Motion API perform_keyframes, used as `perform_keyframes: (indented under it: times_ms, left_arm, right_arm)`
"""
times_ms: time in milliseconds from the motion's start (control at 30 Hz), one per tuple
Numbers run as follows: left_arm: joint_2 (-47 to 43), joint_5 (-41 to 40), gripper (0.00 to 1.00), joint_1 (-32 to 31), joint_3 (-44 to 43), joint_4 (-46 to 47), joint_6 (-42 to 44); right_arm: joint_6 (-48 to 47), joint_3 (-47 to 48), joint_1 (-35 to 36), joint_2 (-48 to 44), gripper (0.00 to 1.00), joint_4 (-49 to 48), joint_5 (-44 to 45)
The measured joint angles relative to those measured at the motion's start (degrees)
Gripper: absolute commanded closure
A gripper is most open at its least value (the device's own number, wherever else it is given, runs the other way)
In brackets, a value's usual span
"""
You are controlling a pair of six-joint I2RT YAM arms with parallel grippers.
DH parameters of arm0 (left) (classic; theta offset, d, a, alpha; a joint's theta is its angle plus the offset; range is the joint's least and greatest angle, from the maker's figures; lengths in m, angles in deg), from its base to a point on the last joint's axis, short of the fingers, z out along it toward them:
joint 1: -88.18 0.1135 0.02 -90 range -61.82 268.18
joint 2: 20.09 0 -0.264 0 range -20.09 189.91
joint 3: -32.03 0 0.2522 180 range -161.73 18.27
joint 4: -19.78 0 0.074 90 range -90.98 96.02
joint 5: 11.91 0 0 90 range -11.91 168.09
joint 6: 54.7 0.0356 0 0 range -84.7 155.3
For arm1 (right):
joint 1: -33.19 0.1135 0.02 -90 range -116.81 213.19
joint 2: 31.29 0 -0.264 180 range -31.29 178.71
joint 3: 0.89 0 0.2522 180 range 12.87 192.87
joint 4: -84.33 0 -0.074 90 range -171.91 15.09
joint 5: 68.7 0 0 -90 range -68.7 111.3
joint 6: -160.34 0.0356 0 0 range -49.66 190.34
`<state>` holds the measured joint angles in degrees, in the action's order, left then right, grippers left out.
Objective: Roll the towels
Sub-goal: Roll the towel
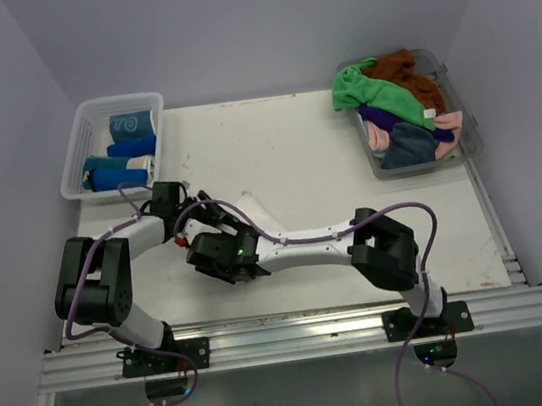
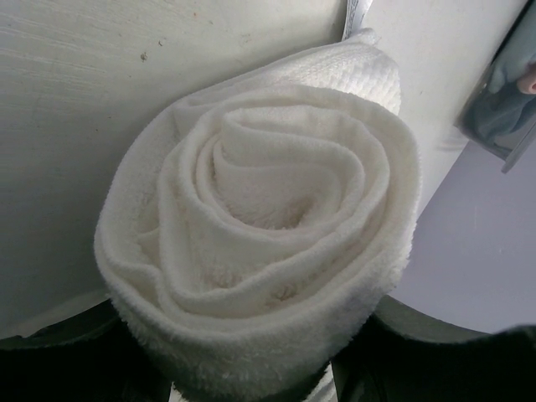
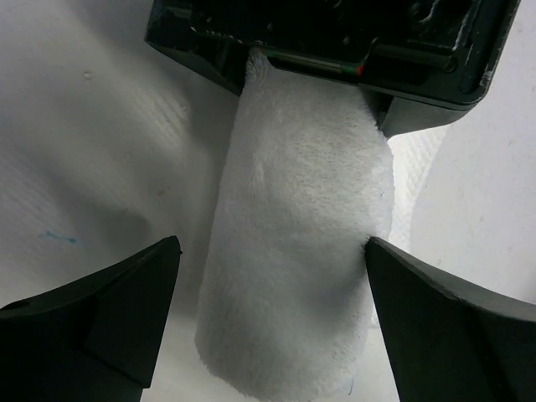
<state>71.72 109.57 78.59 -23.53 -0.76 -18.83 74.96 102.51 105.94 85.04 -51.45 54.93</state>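
A white towel (image 2: 268,226), rolled into a tight spiral, fills the left wrist view end-on. My left gripper (image 2: 251,360) is partly open around this roll, with a dark finger on each side of its base. In the right wrist view the roll (image 3: 301,251) sticks out of the left gripper's black body (image 3: 335,42). My right gripper (image 3: 272,280) stands open around it: the right fingertip (image 3: 394,268) touches its side and the left one is apart from it. From above, both grippers meet at the table's near left, and the towel's end (image 1: 255,208) shows beside them.
A white slotted basket (image 1: 78,159) at the back left holds rolled blue towels (image 1: 130,147). A clear tub (image 1: 468,130) at the back right holds a loose heap with green (image 1: 377,92), rust-brown (image 1: 409,70), purple, pink and grey towels. A metal rail runs along the near edge.
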Motion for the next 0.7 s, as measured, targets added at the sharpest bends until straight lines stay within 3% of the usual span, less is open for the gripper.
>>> perform_keyframes:
  times_ms: [167,200,300,400,567,700]
  left_arm:
    - [0.0,-0.4,0.35,0.0,0.0,-0.2,-0.3]
    - [0.0,-0.5,0.34,-0.1,0.0,-0.2,-0.3]
    - [-0.2,-1.1,0.26,-0.2,0.0,-0.5,-0.3]
    - [-0.6,-1.4,0.13,-0.2,0.0,-1.2,-0.3]
    - [-1.2,-1.7,0.07,-0.2,0.0,-2.3,-0.3]
    - [-2.6,-1.7,0.04,-0.2,0.0,-2.0,-0.3]
  right_arm:
    - [-1.0,0.7,0.3,3.4,0.26,-0.2,4.5]
    - [-1.0,0.9,0.4,3.8,0.37,-0.2,5.5]
    - [-0.7,1.5,0.5,4.9,0.52,0.0,7.6]
    - [-0.1,1.4,0.3,4.7,0.61,-0.4,7.1]
    - [2.3,-3.1,-3.0,0.2,0.65,-3.8,-1.2]
    - [5.9,-7.1,-8.7,-4.7,0.65,-6.8,-13.2]
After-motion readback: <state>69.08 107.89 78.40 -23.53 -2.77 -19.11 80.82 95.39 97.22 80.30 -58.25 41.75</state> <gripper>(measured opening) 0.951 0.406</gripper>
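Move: The white towel roll lies just under the right hand: its middle is about 1 cm ahead, level sideways and 4 cm below the open fingers. From that hand, the towel's unrolled tail lies some 6 cm ahead, 7 cm to the right and 7 cm down. The left fingers already straddle the roll's far end; from them the roll's middle is about 4 cm back and 4 cm to the right, at their height. Sink the wide-open right gripper about 2 cm, easing forward, and close it to under half open so it pinches the roll from both sides. Then, keeping that grip, carry on forward and slightly right, lifting 1 cm and swinging the wrist back some 20 degrees. Meanwhile hold the left hand nearly still and spread its fingers wide to free the roll's far end, rising barely 1 cm at the finish. ##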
